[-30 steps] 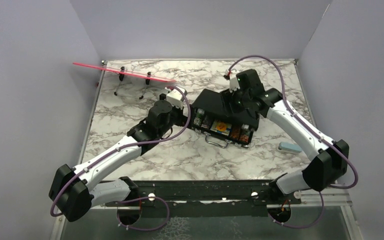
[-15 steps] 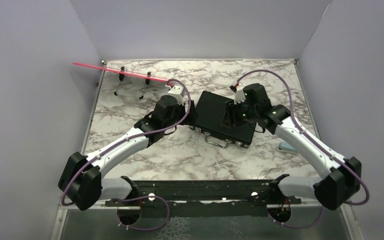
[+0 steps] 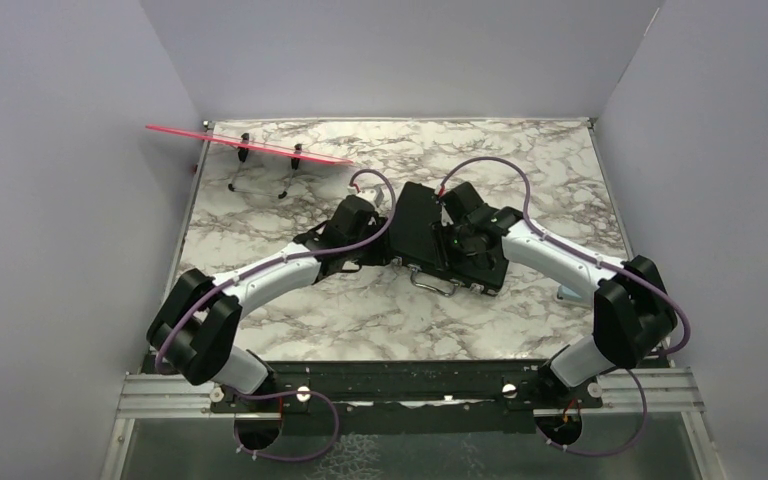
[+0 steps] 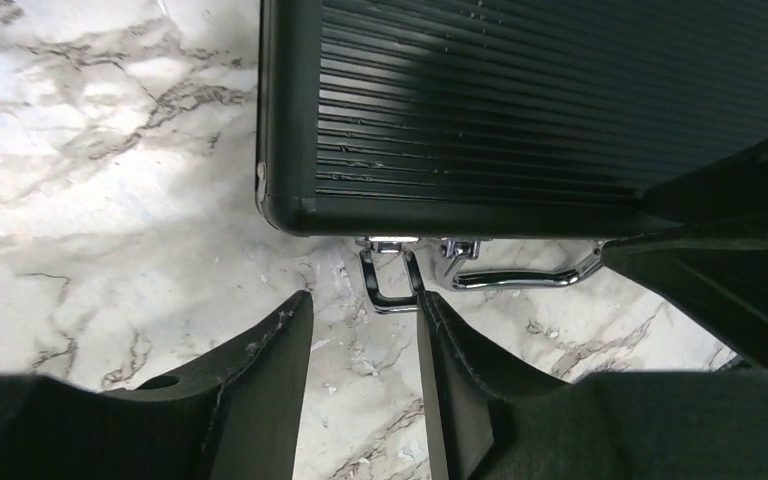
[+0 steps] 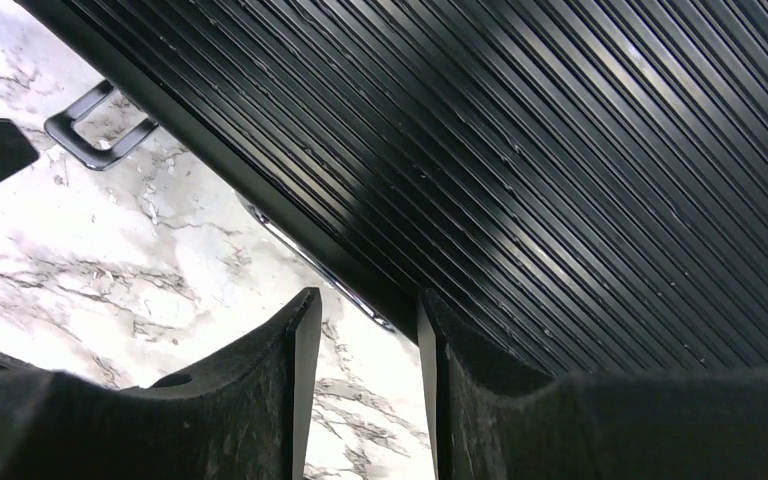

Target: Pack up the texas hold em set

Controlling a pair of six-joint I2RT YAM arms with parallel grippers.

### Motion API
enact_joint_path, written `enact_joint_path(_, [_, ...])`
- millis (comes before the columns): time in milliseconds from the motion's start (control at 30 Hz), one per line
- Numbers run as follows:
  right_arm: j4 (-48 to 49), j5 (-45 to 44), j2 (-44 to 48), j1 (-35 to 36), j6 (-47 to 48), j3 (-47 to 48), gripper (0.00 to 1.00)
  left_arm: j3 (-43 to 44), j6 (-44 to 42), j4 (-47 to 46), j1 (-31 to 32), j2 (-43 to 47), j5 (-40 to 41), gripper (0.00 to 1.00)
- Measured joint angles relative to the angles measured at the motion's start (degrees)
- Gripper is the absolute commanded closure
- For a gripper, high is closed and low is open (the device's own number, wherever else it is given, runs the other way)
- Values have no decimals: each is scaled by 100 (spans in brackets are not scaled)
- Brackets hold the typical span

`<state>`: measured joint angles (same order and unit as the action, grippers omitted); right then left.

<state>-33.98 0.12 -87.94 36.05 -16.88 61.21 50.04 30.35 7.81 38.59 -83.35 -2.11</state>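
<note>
The texas hold em set is a black ribbed briefcase lying shut mid-table, so its chips and cards are hidden. In the left wrist view its lid fills the top, with a chrome latch hanging loose and the handle along the front edge. My left gripper sits low at the case's front-left corner; the left gripper is open just short of the latch, holding nothing. My right gripper hovers over the lid near its front edge; the right gripper is open and empty.
A pink strip on wire legs stands at the back left. A small light-blue block lies right of the case, partly behind my right arm. Grey walls close in the table on three sides.
The case lid has come down from open to shut. Both arms have dropped low against the case, and both grippers' jaws have narrowed.
</note>
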Motion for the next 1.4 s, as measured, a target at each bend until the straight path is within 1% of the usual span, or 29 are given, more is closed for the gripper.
enact_joint_path(133, [87, -7, -31, 46, -35, -4, 59, 11, 42, 4, 0, -249, -197, 66])
enact_joint_path(233, [177, -11, -68, 76, -72, -4, 59, 28, 57, 26, 0, -459, -313, 75])
enact_joint_path(367, [291, -11, -101, 79, -109, -4, 59, 142, 57, 57, 0, -584, -404, 81])
enact_joint_path(467, [332, -11, -105, 87, -114, -9, 60, 168, 61, 63, 0, -610, -448, 90])
enact_joint_path(533, [372, -9, -116, 98, -116, -11, 60, 168, 66, 63, -13, -660, -455, 99])
enact_joint_path(567, [396, -9, -120, 103, -116, -11, 60, 168, 66, 66, -22, -693, -463, 100])
enact_joint_path(967, [529, -11, -120, 103, -138, -48, 60, 162, 63, -26, 15, -1292, -518, 100])
enact_joint_path(1133, [616, -94, -7, 105, -304, -155, 60, 15, 66, -341, 37, -1296, -400, 100])
enact_joint_path(1267, [573, -267, 321, 107, -426, -413, 60, -210, 57, -549, 50, -1108, -208, 100])
enact_joint_path(1400, [382, -577, 828, 107, -680, -640, 60, -389, -68, -573, 50, -608, -127, 90])
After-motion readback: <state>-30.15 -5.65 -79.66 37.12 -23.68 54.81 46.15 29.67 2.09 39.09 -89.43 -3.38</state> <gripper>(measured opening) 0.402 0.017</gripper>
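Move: Just below the left fingers, about 6 cm down, 1 cm ahead and 2 cm to the right, the case's left latch sticks out. The handle's middle is some 8 cm right of that latch and 4 cm nearer the base. From the right hand, the middle of the case is about 6 cm ahead, 1 cm right and 4 cm lower; the left latch is 11 cm left and 1 cm ahead, the right latch 6 cm right and 4 cm back. Closing its half-open fingers fully while sinking about 7 cm, the left hand tips slightly more downward and folds the left latch down against the case front, then rises some 2.5 cm. The right hand seems to bear on the lid's front edge above the handle, creeping 2 cm left and 1 cm forward, then swings back right about 3 cm and begins to lift, fingers still half open. ##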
